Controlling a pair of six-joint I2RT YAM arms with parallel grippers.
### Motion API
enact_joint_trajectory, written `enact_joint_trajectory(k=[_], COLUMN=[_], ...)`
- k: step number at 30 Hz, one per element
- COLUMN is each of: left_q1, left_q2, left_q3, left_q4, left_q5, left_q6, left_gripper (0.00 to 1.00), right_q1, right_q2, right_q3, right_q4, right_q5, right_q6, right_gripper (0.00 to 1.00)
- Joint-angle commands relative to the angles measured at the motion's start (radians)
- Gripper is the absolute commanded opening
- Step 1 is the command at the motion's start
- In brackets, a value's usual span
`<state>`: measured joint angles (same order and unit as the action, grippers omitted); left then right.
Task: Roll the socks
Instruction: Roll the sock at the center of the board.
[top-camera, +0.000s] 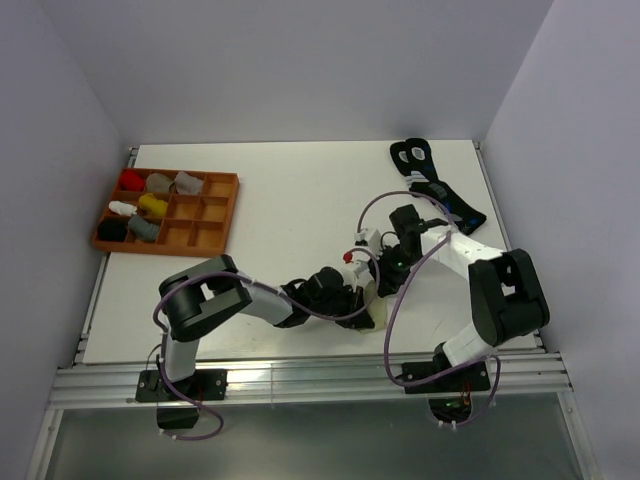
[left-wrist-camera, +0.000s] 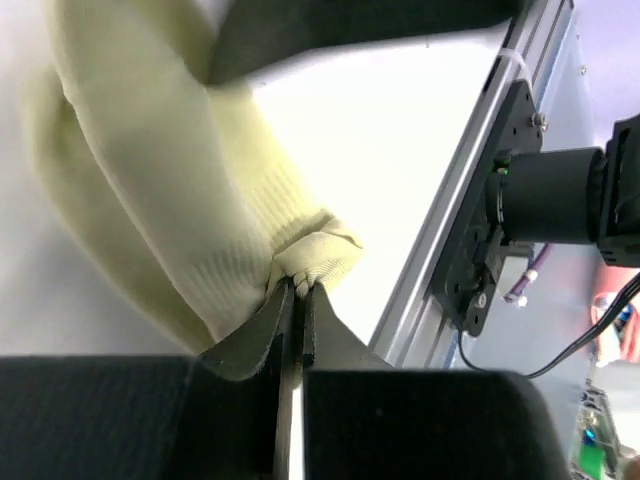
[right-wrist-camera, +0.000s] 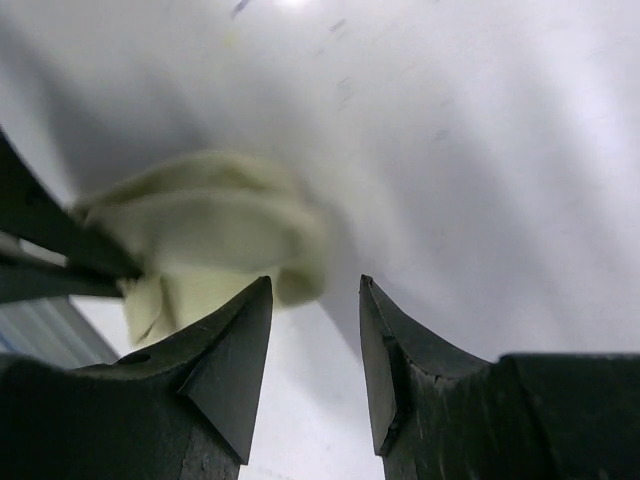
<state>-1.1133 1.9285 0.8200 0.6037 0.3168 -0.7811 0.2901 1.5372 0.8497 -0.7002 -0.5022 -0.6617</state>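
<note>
A pale cream-yellow sock (left-wrist-camera: 180, 200) is bunched into a soft fold on the white table near its front edge. My left gripper (left-wrist-camera: 297, 285) is shut on the ribbed edge of that sock, with a pinch of fabric bulging above its fingertips. From above, the sock (top-camera: 384, 314) shows as a pale lump between the two wrists, with the left gripper (top-camera: 352, 298) at its left side. My right gripper (right-wrist-camera: 315, 285) is open with only bare table between its fingers. The sock (right-wrist-camera: 210, 225) lies just past its left fingertip. From above, the right gripper (top-camera: 388, 268) hangs over the sock's far side.
A wooden compartment tray (top-camera: 236, 200) holding several small sock bundles stands at the back left. Black socks with blue-and-white marks (top-camera: 440, 190) lie at the back right. The metal rail (left-wrist-camera: 450, 230) of the table's front edge runs close by the sock.
</note>
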Motion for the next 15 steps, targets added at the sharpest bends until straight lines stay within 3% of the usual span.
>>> enact_joint_trajectory(k=[1, 9, 15], left_q1=[-0.046, -0.056, -0.039], left_q2=[0.063, 0.09, 0.105], left_q3=[-0.009, 0.021, 0.087], left_q4=[-0.173, -0.234, -0.422], left_q5=[0.004, 0.001, -0.036], left_q6=[-0.021, -0.03, -0.069], left_gripper=[0.0, 0.0, 0.0], right_q1=[-0.011, -0.019, -0.069], right_q2=[-0.022, -0.068, -0.092], right_q3=[0.038, 0.002, 0.041], right_q4=[0.154, 0.286, 0.321], right_q5=[0.02, 0.108, 0.136], right_q6=[0.059, 0.125, 0.208], right_gripper=[0.48, 0.47, 0.49])
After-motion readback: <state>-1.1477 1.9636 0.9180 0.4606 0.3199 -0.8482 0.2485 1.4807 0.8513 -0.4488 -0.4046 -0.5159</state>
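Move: Right beside the light-green sock, the open right hand has the sock's middle about 6 cm back and 3 cm to its left, roughly 1 cm lower. The black socks lie some 27 cm ahead and 15 cm to that hand's right, and the sock tray about 20 cm ahead and 60 cm to its left. From the left hand, already pinching one end, the green sock's middle is about 3 cm ahead and 2 cm to the right, slightly lower. Leaving the green sock, the right hand travels about 7 cm forward, low over the table at first and then rising some 2 cm, its fingers staying half open while the wrist tips upward and turns clockwise by roughly 10 to 15 degrees. Meanwhile the left hand keeps its pinch on the sock's end, drawing slightly back and to the right. ##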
